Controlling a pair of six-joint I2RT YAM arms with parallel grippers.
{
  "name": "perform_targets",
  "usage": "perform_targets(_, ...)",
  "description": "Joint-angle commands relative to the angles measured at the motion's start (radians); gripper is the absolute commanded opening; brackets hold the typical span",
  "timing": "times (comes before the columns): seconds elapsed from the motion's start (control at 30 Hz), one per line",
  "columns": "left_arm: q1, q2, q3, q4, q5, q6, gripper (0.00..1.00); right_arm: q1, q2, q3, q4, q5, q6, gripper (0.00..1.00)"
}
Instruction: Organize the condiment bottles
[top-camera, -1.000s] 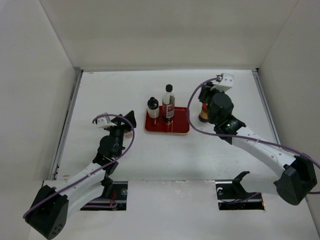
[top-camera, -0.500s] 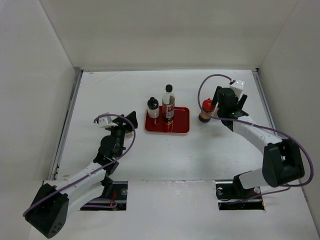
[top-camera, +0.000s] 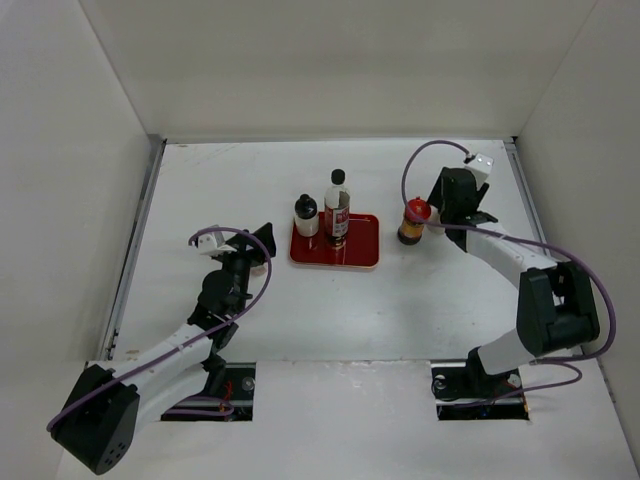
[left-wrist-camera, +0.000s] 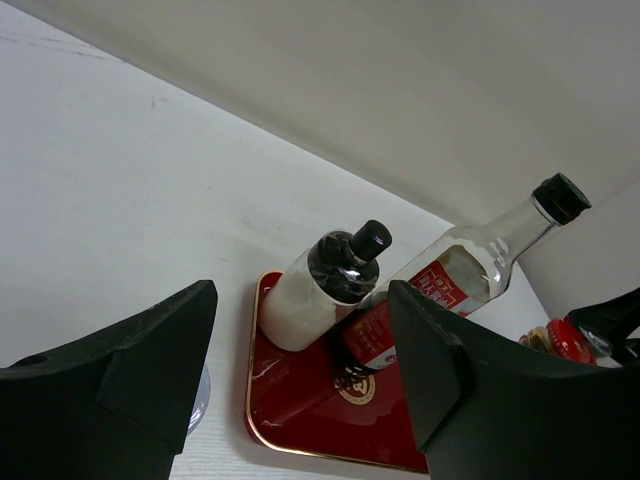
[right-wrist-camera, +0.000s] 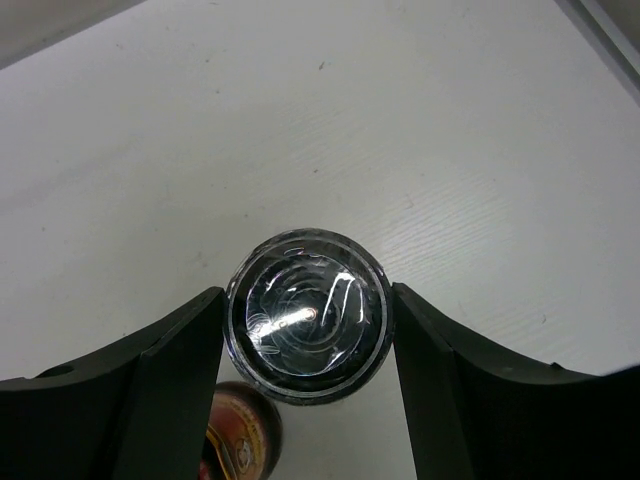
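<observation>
A red tray carries the tall clear black-capped bottle and the small white black-capped bottle. My left gripper is open, held above the table just left of the tray, nothing between its fingers. The red-capped brown bottle stands right of the tray. My right gripper is just right of it, shut on the round grey-lidded shaker, both fingers against its rim. In the top view the gripper partly hides the shaker.
A pale rounded edge peeks out beside my left gripper's left finger; what it is cannot be told. White walls enclose the table on the left, back and right. The right arm's purple cable loops above the brown bottle.
The right arm swung from over the brown bottle to its right side. Its jaws opened wide, then closed on the shaker. The left arm stayed put.
</observation>
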Motion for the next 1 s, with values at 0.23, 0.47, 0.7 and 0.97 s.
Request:
perform_targets(0.23,0.012,-0.011,-0.009,0.066,0.013,-0.01,0.67,-0.021,-0.119,0.04,0.121,0.02,-0.011,0.55)
perform_targets(0.47,0.0,-0.008,-0.007,0.072,0.014,-0.01,0.68,0.07,-0.222,0.07,0.273,0.005,-0.126,0.54)
perform_targets(0.7,0.009,-0.019,-0.01,0.074,0.017,-0.009,0.68,0.274,-0.187,0.121,0.311,-0.023,-0.152,0.54)
perform_targets(0.97,0.009,-0.02,-0.014,0.072,0.017,-0.007,0.68,0.41,-0.08,0.096,0.337,-0.049,-0.082,0.53)
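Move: The right hand already grips the pepper jar, still standing on the table, and it is bound for the free right part of the red tray, some 21 cm to the left, 3 cm back and 8 cm below. From the same hand, the brown red-capped bottle stands about 8 cm left and 3 cm back, and the tall bottle on the tray about 27 cm left and 3 cm back. From the left hand, that free part lies roughly 9 cm ahead, 27 cm right and 13 cm below. After barely moving at first, the right arm keeps its grip around the jar's lid and lifts it steeply, then swings it left past the brown bottle towards the free right part of the tray, about 18 cm across and roughly 14 cm up at the highest. On the way the fingers tip upward by some 20 degrees and the hand turns counter-clockwise about 25, and near the end, still moving left, the hand begins to sink again, by some 3 cm, with the jar still held. ##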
